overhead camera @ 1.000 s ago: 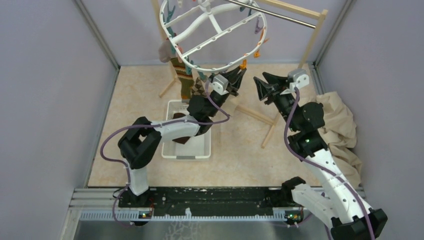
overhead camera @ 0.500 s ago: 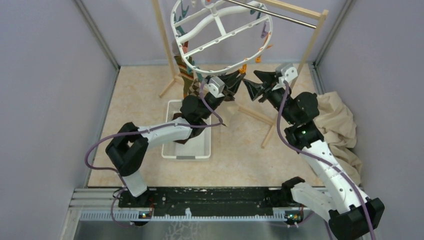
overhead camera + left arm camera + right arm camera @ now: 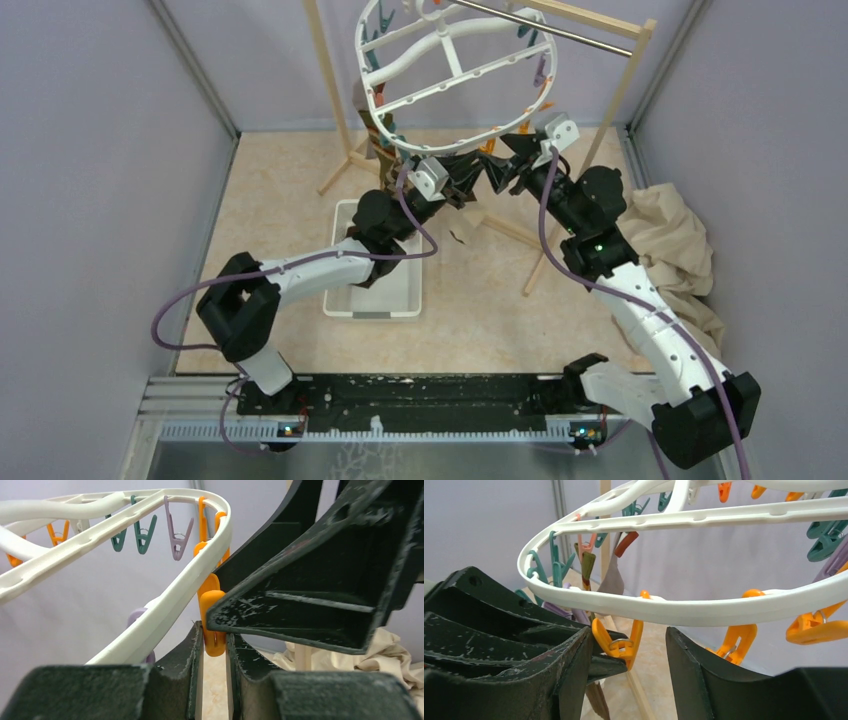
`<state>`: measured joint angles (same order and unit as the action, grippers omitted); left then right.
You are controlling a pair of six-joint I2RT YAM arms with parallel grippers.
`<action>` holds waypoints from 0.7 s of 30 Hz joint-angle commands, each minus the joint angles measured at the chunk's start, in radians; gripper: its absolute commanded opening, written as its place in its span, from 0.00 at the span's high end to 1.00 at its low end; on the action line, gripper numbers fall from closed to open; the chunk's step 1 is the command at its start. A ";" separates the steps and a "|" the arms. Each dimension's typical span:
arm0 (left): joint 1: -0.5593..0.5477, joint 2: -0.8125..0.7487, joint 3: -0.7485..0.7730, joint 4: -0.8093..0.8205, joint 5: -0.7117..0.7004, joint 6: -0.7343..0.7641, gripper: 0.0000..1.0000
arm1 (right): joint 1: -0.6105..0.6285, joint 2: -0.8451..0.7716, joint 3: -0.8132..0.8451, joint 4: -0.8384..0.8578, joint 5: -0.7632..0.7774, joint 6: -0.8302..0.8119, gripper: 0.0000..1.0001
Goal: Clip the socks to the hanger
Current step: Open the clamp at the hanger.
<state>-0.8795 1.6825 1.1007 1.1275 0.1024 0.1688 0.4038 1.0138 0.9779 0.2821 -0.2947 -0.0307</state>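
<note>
The white hanger [image 3: 460, 80] hangs from the rack's metal bar, and several socks [image 3: 385, 150] are clipped at its left rim. My left gripper [image 3: 475, 178] is under the near rim. Its jaws are closed to a narrow slit, and the lower tip of an orange peg [image 3: 214, 635] sits at that slit. A dark brown sock [image 3: 599, 700] dangles below its fingers. My right gripper [image 3: 508, 165] faces it from the right, open, and the same orange peg [image 3: 616, 640] stands between its fingers [image 3: 694, 670] untouched.
A white bin [image 3: 375, 290] holding dark fabric sits on the floor under the left arm. The wooden rack's legs [image 3: 540, 255] cross below both grippers. A big beige cloth [image 3: 680, 260] is heaped at the right wall.
My right gripper closed in on the left one under the hanger's near rim. The hanger swung right. The right jaws opened wider.
</note>
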 commanded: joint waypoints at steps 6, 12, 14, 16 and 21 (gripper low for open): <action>-0.001 -0.084 0.024 -0.147 0.118 -0.074 1.00 | 0.027 0.036 0.092 0.018 0.010 -0.034 0.41; -0.001 -0.122 -0.009 -0.168 0.154 -0.110 1.00 | 0.033 0.034 0.102 -0.003 0.038 -0.059 0.40; -0.001 -0.134 -0.014 -0.175 0.165 -0.114 1.00 | 0.033 0.032 0.097 -0.001 0.048 -0.061 0.48; -0.001 -0.144 -0.017 -0.182 0.182 -0.117 1.00 | 0.033 0.031 0.091 0.005 0.052 -0.056 0.64; -0.001 -0.172 -0.029 -0.193 0.200 -0.124 1.00 | 0.033 0.020 0.085 0.012 0.060 -0.051 0.96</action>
<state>-0.8627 1.5677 1.0908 0.9340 0.1894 0.0639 0.4469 1.0466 1.0237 0.2562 -0.2913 -0.0528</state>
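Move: Some 2 cm ahead of the right hand and 1 cm to its left, at about its height, is the orange clamp on the hanger; the hanger rim passes roughly 2 cm above it. Along that rim, the next orange clamp sits about 6 cm ahead and 6 cm right of the right hand, and the purple clamp 2 cm ahead and 7 cm left. The left hand already holds the clamp's lower end, its middle about 2 cm above that hand. Keeping its pinch on the orange clamp's lower end, the left hand draws back about 2 cm and turns slightly, clockwise and tipping. Meanwhile the right hand, fingers open around the handles just under the rim, eases left about 1.5 cm, then shuts late and quickly, pinching the two handles together. ##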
